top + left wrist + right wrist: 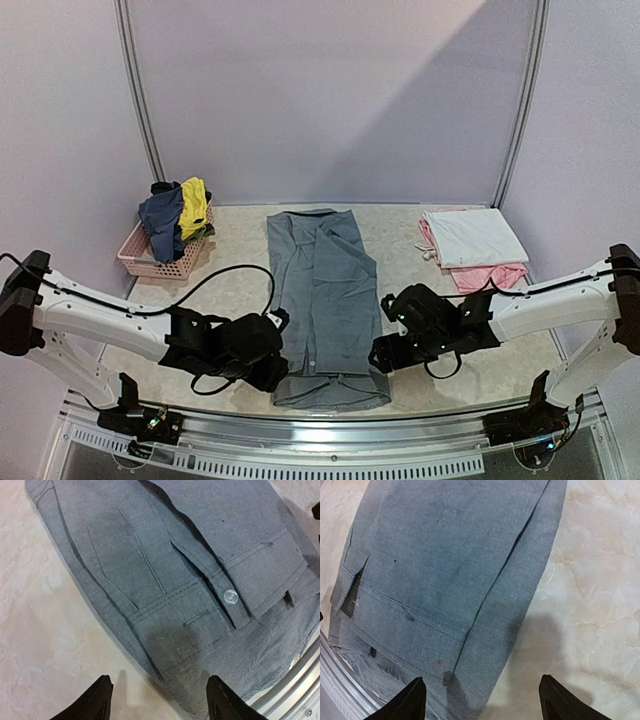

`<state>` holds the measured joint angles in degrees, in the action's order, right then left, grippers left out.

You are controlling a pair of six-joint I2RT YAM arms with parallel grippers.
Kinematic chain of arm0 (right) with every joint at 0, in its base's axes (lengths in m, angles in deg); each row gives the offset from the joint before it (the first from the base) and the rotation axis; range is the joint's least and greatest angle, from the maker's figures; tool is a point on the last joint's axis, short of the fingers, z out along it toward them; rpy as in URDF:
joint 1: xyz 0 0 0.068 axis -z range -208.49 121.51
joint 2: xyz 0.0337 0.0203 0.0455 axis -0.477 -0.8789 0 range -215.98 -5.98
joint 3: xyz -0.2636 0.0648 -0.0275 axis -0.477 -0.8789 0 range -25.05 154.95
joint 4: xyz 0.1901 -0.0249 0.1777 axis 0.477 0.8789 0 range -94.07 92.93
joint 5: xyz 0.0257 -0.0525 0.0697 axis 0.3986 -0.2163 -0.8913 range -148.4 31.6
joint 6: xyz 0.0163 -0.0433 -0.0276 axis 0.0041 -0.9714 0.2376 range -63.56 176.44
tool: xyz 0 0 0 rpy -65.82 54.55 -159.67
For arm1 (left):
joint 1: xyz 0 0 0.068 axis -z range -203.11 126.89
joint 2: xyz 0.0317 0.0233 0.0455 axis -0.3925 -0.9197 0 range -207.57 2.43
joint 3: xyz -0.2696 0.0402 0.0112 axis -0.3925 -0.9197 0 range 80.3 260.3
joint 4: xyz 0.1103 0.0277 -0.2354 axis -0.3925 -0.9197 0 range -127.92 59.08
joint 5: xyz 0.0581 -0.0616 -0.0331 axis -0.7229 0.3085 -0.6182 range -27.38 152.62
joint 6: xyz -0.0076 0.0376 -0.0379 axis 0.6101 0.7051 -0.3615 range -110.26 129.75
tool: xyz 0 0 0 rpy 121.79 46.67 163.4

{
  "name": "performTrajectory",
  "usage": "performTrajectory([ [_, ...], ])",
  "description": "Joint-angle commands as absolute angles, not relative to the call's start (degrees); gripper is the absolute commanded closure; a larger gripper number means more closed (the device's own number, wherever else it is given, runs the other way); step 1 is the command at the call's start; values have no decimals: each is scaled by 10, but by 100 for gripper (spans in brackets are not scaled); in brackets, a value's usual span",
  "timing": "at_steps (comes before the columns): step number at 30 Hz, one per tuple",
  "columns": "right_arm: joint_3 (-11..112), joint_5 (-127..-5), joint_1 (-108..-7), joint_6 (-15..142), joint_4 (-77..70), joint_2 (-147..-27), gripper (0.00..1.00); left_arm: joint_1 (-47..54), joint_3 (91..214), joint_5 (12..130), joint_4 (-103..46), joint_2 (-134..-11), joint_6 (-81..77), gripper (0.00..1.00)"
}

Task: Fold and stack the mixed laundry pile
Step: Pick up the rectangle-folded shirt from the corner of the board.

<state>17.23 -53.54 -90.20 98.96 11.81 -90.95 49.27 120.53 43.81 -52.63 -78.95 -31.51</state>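
Observation:
A grey shirt lies flat in the middle of the table, hem towards the near edge. My left gripper (275, 375) is low at the hem's left corner. In the left wrist view it (160, 700) is open, its fingers straddling the edge of the shirt (200, 580) near the button (230, 596). My right gripper (382, 358) is at the hem's right side, open (482, 700) over the side seam of the shirt (445, 565). A navy top (160, 222) and a yellow garment (193, 205) sit in the basket. A white piece (475, 237) lies folded on a pink one (488, 276) at the back right.
The pink lattice basket (150, 262) stands at the back left. A metal rail (330, 425) runs along the table's near edge, just under the shirt hem. A black cable (235, 270) loops over the table left of the shirt. Pale walls close the back and sides.

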Motion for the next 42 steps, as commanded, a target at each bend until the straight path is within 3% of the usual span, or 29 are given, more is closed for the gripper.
performTrajectory([
  [1,152,-521,-919,1015,123,-912,22,516,1206,422,-531,-796,-344,34],
  [6,131,-532,-939,1027,111,-905,25,535,1188,426,-521,-788,-367,34],
  [14,89,-556,-981,1061,72,-903,40,559,1157,444,-496,-771,-393,39],
  [27,72,-539,-1017,1101,77,-897,75,566,1094,465,-415,-767,-416,43],
  [36,75,-538,-1026,1106,72,-897,83,569,1070,498,-373,-763,-426,44],
  [42,74,-536,-1027,1109,65,-902,87,571,1062,507,-369,-761,-428,60],
])
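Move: The shirt's near-left corner lies about 5 cm back, 1 cm right and 4 cm below the left hand; the shirt's button is some 7 cm right of that hand and 2 cm ahead. From the right hand, the shirt's near-right corner is about 7 cm back, 1 cm left and 3 cm below, and the button some 16 cm left and level with it. Both hands draw back 5–7 cm, sinking 3; right pinches shirt's near-right corner, left begins closing around near-left. ##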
